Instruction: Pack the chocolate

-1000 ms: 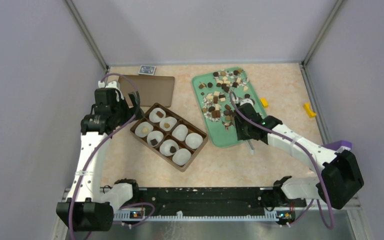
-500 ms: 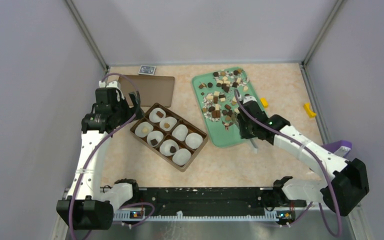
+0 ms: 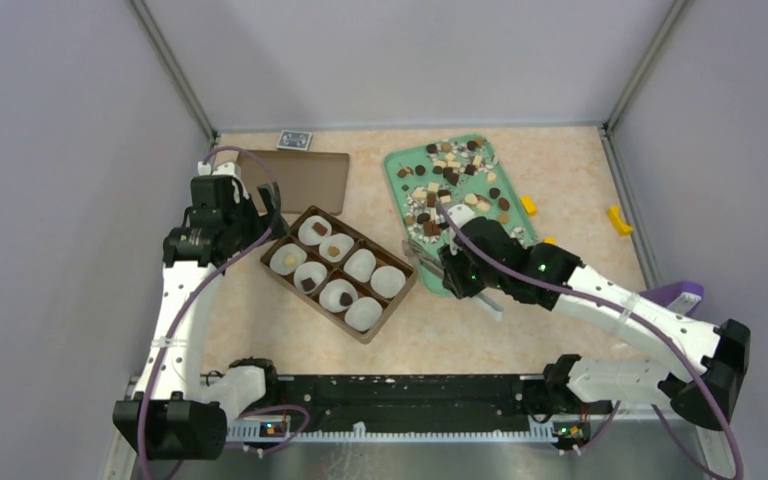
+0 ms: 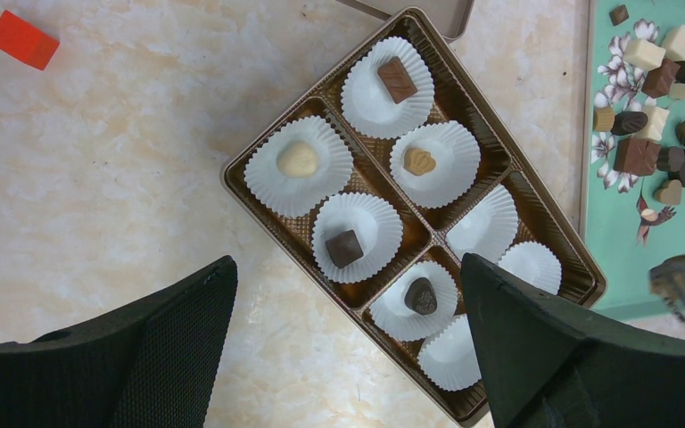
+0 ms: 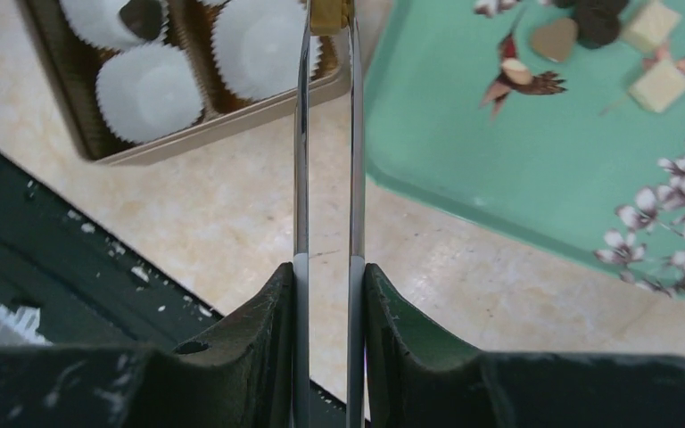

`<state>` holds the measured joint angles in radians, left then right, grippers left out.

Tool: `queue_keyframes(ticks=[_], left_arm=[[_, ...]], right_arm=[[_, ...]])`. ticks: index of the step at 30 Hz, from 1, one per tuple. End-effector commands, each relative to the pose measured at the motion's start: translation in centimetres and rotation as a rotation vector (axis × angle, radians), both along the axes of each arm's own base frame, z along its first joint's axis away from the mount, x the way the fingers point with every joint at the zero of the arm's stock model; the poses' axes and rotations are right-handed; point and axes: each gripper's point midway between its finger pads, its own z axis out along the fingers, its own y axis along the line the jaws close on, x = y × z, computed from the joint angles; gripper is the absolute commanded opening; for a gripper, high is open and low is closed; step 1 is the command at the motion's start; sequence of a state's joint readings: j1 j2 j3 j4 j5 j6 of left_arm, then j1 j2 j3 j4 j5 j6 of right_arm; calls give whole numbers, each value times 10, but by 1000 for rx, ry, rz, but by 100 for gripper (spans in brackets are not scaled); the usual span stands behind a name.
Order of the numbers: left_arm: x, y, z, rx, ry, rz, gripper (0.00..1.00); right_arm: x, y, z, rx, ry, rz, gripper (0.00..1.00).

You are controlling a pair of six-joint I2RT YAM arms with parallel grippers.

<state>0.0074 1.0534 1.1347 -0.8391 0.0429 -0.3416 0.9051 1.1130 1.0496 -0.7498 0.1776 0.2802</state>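
Loose chocolate [image 3: 450,170] [image 4: 656,152] [image 5: 656,85] lies scattered on the green tray [image 3: 397,195] [image 5: 517,160]. The brown box [image 3: 390,310] [image 4: 480,100] holds white paper cups; several carry one piece each, and three cups at its right end are bare. My right gripper [image 3: 460,270] [image 5: 328,267] is shut on metal tongs [image 5: 301,134], and the tongs' tips pinch a tan chocolate piece [image 5: 330,13] over the box's right end. My left gripper [image 3: 260,205] [image 4: 348,294] hangs open above the box's left side, holding nothing.
The box's brown lid [image 3: 300,180] and a small card pack [image 3: 295,140] lie at the back left. Yellow blocks [image 3: 528,205] [image 3: 618,220] sit right of the tray, and a red block [image 4: 22,40] left of the box. A black rail [image 3: 400,395] runs along the front edge.
My right arm has swung left from the tray's middle to its near-left corner beside the box, and its jaws have squeezed the tongs tighter. The left arm has not moved.
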Motion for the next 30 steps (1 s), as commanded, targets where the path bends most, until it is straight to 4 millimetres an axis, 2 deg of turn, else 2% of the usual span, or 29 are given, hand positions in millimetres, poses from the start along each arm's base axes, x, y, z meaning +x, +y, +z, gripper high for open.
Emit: queue_keyframes(ticks=[1, 6, 12, 23, 30], left_arm=[[2, 0, 16, 1, -61, 8, 99], [1, 0, 16, -3, -62, 6, 99], [0, 0, 16, 1, -61, 8, 99], [1, 0, 15, 2, -61, 7, 99], [3, 1, 14, 5, -56, 4, 99]], right_arm=[[-20, 41, 27, 84, -32, 161, 5], [-41, 69, 15, 79, 7, 261, 5], [-54, 93, 10, 89, 27, 333, 6], [-68, 108, -13, 54, 80, 391, 12], [-76, 110, -25, 31, 110, 422, 26]])
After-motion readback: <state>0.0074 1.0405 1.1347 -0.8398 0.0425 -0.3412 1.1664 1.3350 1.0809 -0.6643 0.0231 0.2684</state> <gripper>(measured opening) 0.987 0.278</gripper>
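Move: Behind and left of the right hand, which already holds the metal tongs, the empty paper cup at the box's near end lies about 17 cm to the left, 2 cm back and some 17 cm down. Of that cup, the one with the dark chocolate stands 5 cm to the left and 4 cm farther out; the other empty cup is 5 cm to the right and 6 cm out. From the left hand, the near-end cup lies roughly 17 cm right, 11 cm back and 21 cm below. Swinging left and back from the green tray's near edge, the right hand carries the tongs about 11 cm towards the near-end empty cup, fast at first, then easing. It sinks about 4 cm on the way and turns some 20 degrees counter-clockwise, bringing the tips in over the box's near end, with the fingers keeping their squeeze on the tongs. ##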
